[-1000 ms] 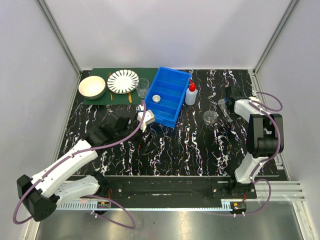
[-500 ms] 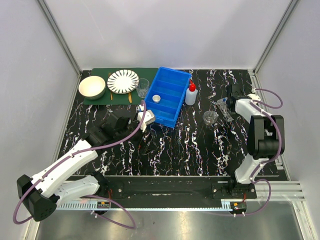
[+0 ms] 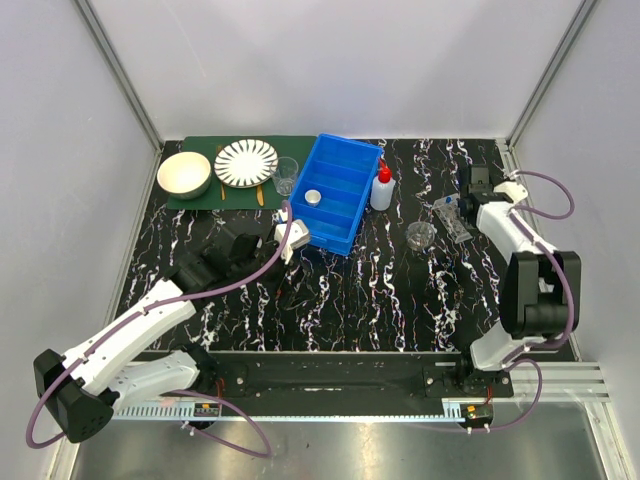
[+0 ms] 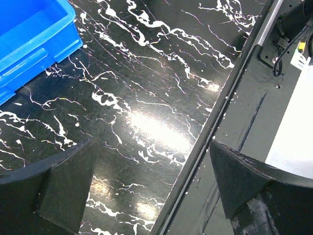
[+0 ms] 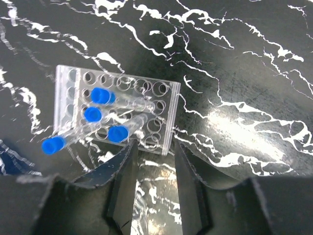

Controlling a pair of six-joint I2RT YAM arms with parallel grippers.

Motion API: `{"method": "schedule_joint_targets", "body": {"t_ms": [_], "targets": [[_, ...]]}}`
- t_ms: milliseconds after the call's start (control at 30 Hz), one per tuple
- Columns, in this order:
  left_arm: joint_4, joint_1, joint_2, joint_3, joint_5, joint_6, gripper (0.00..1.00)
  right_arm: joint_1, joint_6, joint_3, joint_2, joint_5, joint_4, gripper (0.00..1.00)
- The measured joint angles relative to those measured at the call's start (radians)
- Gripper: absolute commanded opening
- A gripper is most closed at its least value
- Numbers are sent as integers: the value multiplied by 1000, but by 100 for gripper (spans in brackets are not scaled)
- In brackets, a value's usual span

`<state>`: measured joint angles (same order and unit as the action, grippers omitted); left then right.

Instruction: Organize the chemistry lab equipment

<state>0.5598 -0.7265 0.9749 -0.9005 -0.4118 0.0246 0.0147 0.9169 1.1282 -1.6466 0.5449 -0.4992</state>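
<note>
The clear plastic tube rack [image 5: 146, 105] lies on the black marbled table with several blue-capped tubes [image 5: 100, 95] in it; one tube [image 5: 53, 145] sticks out past its left edge. My right gripper [image 5: 154, 146] is open, its fingertips straddling the rack's near corner without pinching it. From above, the rack [image 3: 455, 218] sits at the right, just below the right gripper [image 3: 466, 204]. The small beaker [image 3: 421, 235] stands left of it and the red-nozzled squeeze bottle [image 3: 381, 188] beside the bin. My left gripper [image 4: 151, 191] hangs wide open and empty over bare table.
A blue compartmented bin [image 3: 350, 215] holds a small round lid [image 3: 313, 197]. A clear glass [image 3: 286, 175], striped plate [image 3: 246, 162] and cream bowl [image 3: 184, 174] sit at the back left on a green mat [image 3: 200, 198]. The bin's corner [image 4: 34, 39] shows in the left wrist view.
The right gripper's jaws have parted, letting go of the rack. The right arm has swung a little to the right, and the rack has shifted slightly. The left arm is still.
</note>
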Motion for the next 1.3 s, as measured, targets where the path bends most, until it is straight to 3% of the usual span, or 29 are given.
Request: {"method": "schedule_joint_targets", "body": {"t_ms": [267,467,833,1067,1300], "targets": [[0,0,-4,0,35,-4,99,146,-148,2,232,-33,-21,51],[0,0,-9,0,51,-8,99,235,-253,106,267,-200,-45,53],[8,0,-33,0,92,-11,99,481,-314,294,-20,-319,-61,53],[14,0,-46,0,101,-12,99,478,-372,466,-196,-229,-81,55],[14,0,-46,0,106,-12,99,454,-428,665,-308,-163,-110,65]]}}
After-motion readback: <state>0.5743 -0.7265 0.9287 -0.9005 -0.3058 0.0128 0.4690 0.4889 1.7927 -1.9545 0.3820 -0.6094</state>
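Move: Set on the table about 15 cm ahead of the right hand and some 21 cm to its left is the red-capped wash bottle, its middle roughly level with the fingers. The test tube rack, already let go, lies about 6 cm straight ahead and 6 cm below; the beaker about 3 cm ahead, 10 cm left; the blue bin's middle some 20 cm ahead, 35 cm left. From the left hand, the bottle lies about 38 cm ahead, 26 cm right and 12 cm below. Swinging the empty right hand about 25 cm left from the rack towards the wash bottle in a high arc that passes over the beaker, rising some 13 cm and then sinking about half of that. Next it pushes forward roughly 8 cm, climbing a little. The wrist turns some 50 degrees counter-clockwise, bringing the fingers to point forward and down, while they open wider; they end just short of the bottle, above its cap, with no touch seen. ##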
